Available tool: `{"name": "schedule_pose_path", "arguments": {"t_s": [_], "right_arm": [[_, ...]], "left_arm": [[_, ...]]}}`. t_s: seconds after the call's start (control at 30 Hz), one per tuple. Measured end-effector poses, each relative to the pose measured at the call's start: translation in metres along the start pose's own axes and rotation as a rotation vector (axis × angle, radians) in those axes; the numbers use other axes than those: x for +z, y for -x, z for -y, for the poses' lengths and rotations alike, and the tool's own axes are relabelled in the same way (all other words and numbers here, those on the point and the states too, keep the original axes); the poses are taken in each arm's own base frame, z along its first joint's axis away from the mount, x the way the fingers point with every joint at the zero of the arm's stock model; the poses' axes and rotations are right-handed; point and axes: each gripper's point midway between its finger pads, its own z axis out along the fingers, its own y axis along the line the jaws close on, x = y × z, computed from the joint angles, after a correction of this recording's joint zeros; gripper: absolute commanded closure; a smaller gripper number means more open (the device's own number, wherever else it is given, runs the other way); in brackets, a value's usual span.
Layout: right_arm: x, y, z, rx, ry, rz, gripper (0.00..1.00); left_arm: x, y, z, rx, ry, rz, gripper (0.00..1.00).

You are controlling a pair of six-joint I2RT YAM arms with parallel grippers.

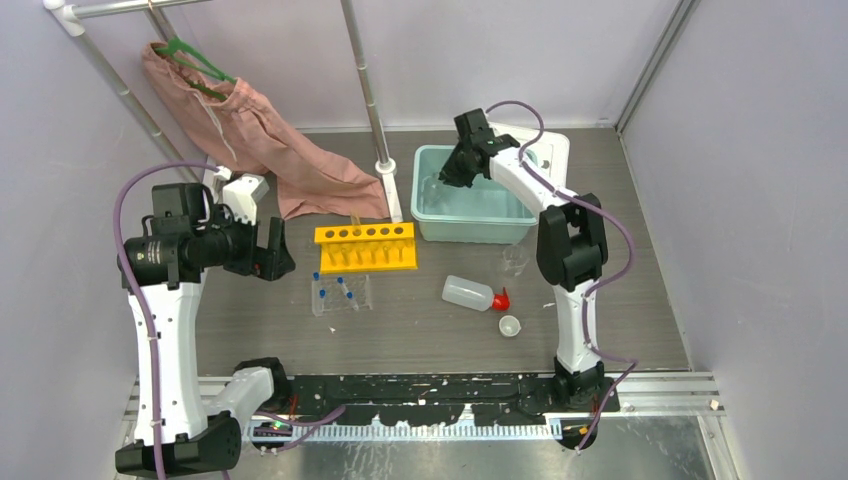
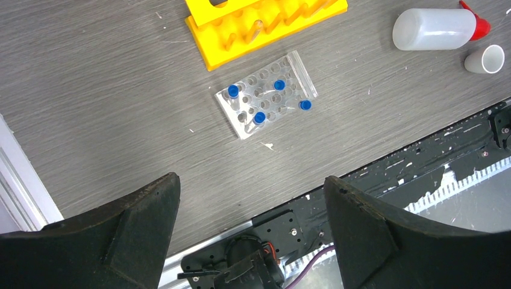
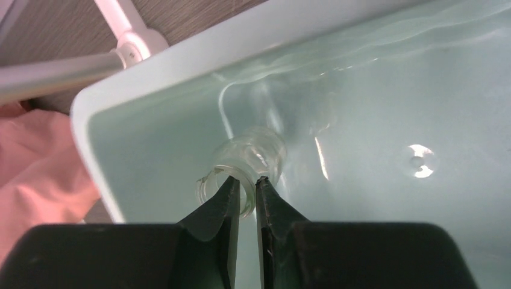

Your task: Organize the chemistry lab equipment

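Observation:
My right gripper [image 3: 247, 180] is shut on the rim of a clear glass beaker [image 3: 257, 150], one finger inside its mouth and one outside, holding it tilted inside the teal bin [image 3: 181, 57]. In the top view that gripper [image 1: 455, 172] hangs over the bin's [image 1: 470, 236] back left part. My left gripper [image 1: 275, 250] stands open and empty above the table's left side. The yellow tube rack [image 1: 365, 246], the clear well tray [image 1: 341, 293] with blue-capped tubes [image 2: 233, 91], the squeeze bottle [image 1: 468, 293], a tiny white cup [image 1: 510, 325] and another beaker [image 1: 515, 258] rest on the table.
A pink cloth on a green hanger [image 1: 255, 140] drapes from the rail at the back left. A white pole foot [image 1: 385, 168] stands just left of the bin. The arms' black base rail [image 2: 385, 180] runs along the near edge.

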Motion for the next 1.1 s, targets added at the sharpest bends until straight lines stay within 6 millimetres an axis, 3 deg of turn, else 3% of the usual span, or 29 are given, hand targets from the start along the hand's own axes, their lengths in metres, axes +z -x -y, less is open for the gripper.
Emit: {"name": "schedule_pose_path", "arguments": {"t_s": [0.2,0.33,0.43,0.7,0.83,1.1], "right_arm": [[0.022,0.005,0.024,0.126,0.005,-0.041,0.99],[0.028,0.01,0.036,0.14,-0.011,-0.036,0.77],[0.029,0.011,0.039,0.137,-0.023,-0.028,0.67],[0.026,0.018,0.057,0.112,-0.112,0.028,0.51],[0.009,0.028,0.063,0.08,-0.156,0.074,0.43],[-0.05,0.055,0.048,-0.011,-0.154,0.197,0.43]], "left_arm": [[0.0,0.0,0.0,0.0,0.0,-0.001,0.11],[0.0,-0.001,0.0,-0.001,0.0,-0.002,0.12],[0.0,-0.001,0.0,-0.002,-0.001,-0.003,0.12],[0.001,-0.001,0.0,-0.002,-0.001,-0.003,0.12],[0.001,-0.001,0.0,-0.002,-0.003,-0.004,0.12],[0.001,0.0,0.002,-0.003,-0.014,0.0,0.12]]}}
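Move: The right hand still holds a clear beaker by its rim inside the teal bin; its resting place on the floor at the bin's left end is about 8 cm below, 3 cm ahead and 2 cm right. The bin's middle lies some 12 cm right and 1 cm ahead, the other beaker about 17 cm back and 13 cm right, the yellow rack roughly 15 cm back and 12 cm left. From the left hand that resting place is about 31 cm ahead, 28 cm right and 23 cm down. The right hand lowers the held beaker about 4 cm farther down towards the floor at the left end of the teal bin, easing some 3 cm right and slightly forward, then stops briefly and starts to open its fingers. With the fingers spreading to a bit over half open it lets go of the beaker and slides another 5 cm right, away from it and towards the bin's middle, then climbs about 8 cm and draws back slightly, the wrist rolling some 15 degrees so that its left side drops. ##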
